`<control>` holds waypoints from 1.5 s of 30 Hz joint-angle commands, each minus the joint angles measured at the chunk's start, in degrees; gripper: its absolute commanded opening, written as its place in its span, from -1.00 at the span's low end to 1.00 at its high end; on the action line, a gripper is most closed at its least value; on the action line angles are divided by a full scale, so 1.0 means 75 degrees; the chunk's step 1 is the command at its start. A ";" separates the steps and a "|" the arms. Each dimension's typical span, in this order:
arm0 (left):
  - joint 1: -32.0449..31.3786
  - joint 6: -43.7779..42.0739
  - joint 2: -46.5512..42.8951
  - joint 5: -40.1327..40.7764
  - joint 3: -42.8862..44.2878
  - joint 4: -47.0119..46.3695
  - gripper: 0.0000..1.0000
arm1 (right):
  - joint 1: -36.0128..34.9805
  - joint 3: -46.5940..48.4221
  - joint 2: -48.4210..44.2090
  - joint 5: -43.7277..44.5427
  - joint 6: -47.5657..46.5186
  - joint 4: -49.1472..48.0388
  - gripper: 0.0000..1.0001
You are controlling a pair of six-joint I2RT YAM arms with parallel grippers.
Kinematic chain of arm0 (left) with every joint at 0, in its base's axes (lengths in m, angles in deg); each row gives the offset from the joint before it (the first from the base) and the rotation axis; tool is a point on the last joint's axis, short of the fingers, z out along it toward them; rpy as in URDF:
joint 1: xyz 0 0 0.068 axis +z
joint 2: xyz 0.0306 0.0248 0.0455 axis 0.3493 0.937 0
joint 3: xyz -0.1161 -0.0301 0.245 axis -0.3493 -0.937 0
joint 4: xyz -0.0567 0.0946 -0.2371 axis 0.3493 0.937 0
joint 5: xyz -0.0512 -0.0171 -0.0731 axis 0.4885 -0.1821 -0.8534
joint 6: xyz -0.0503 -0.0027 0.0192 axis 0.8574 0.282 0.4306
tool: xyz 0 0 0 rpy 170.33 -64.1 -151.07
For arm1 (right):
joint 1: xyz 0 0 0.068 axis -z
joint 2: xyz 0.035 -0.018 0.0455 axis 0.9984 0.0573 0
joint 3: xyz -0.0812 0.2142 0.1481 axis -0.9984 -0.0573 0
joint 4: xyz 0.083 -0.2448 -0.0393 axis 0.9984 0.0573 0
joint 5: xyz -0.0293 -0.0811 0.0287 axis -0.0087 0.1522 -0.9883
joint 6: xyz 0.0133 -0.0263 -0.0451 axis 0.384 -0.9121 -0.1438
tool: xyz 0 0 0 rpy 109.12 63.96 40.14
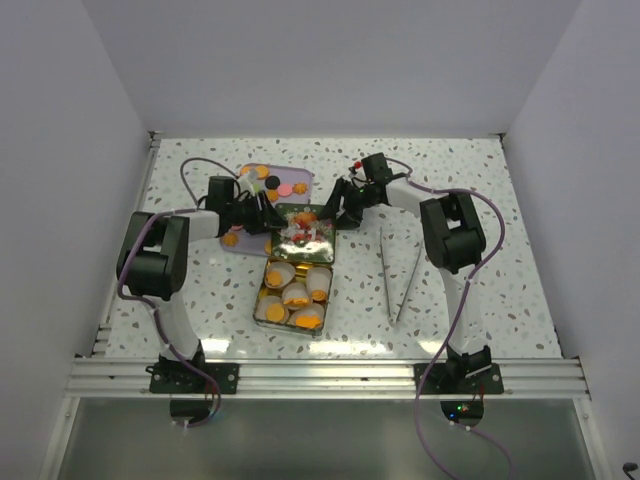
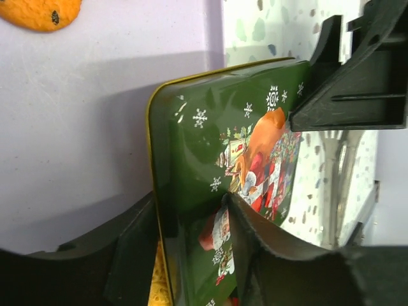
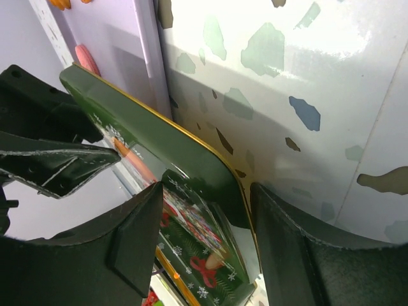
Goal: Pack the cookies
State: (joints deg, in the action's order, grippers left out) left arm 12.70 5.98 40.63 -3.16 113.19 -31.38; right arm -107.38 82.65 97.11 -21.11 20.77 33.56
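A green Christmas-print tin lid [image 1: 303, 232] hangs tilted over the far end of the open gold tin [image 1: 262, 300], with a gripper on each side of it. My left gripper [image 1: 268, 218] is closing on the lid's left rim [image 2: 204, 146], one finger behind the gold edge and the other on the printed face. My right gripper [image 1: 338, 215] is shut on the lid's right corner [image 3: 191, 153]. Orange cookies [image 1: 306, 320] lie in white paper cups inside the tin. More cookies [image 1: 268, 180], orange, pink and black, lie on the purple tray [image 1: 300, 178].
Metal tongs [image 1: 392, 275] lie on the speckled table to the right of the tin. The purple tray [image 2: 95, 127] lies just behind the lid, with an orange cookie [image 2: 41, 13] on it. White walls enclose the table on three sides.
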 commanded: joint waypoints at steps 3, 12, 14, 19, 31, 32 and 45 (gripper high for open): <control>0.0213 0.0733 -0.0112 -0.0956 -0.0122 -0.1402 -0.13 | -0.0034 0.0024 0.0232 0.0330 -0.0212 0.0294 0.22; 0.0236 0.1835 -0.0194 -0.2081 0.0042 -0.2832 -1.00 | 0.0013 0.0047 0.0033 0.0295 -0.0200 0.0258 0.23; 0.0248 0.2139 -0.0276 -0.2303 0.0077 -0.3172 -1.00 | 0.0095 0.0024 -0.0142 0.0237 -0.0118 0.0165 0.25; 0.0283 0.2772 -0.0557 -0.2538 0.0206 -0.3687 -1.00 | 0.0318 0.0117 -0.0635 0.0120 0.0081 -0.0058 0.88; 0.0365 0.5581 -0.1272 -0.2246 -0.0730 -0.6191 -1.00 | 0.0587 -0.0561 -0.2379 -0.0126 0.0268 -0.0280 0.98; 0.0365 0.5771 -0.1307 -0.2211 -0.0917 -0.6440 -1.00 | 0.0611 -0.0806 -0.2509 -0.0161 0.0315 -0.0373 0.97; 0.0389 0.8760 -0.2431 -0.1602 -0.2991 -0.9828 -1.00 | 0.0693 -0.2998 -0.4255 -0.1040 0.1206 -0.1991 0.97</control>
State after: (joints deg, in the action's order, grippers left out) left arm 15.19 63.95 26.92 -17.28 94.52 -91.77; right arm -102.40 63.24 69.27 -25.65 27.79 22.94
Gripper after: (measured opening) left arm 0.145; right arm 0.986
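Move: The green lid's middle is about 7 cm right and 3 cm back of the left hand, whose fingers straddle its left rim; from the right hand, straddling the right rim, it is some 8 cm left and 5 cm back. From the left hand, the purple tray's middle lies about 3 cm farther out, 1 cm left and 4 cm below, and the cookie box some 19 cm back and 5 cm right. Upward goes the left hand, some 19 cm and a few centimetres back near the end, its fingers closing to pinch the lid's left rim while the wrist rolls about 45 degrees, swinging the fingertips from slanting down to nearly level. The right hand waits, then opens wide, lets go of the right rim and rises about 14 cm, easing rightward off the lid. ##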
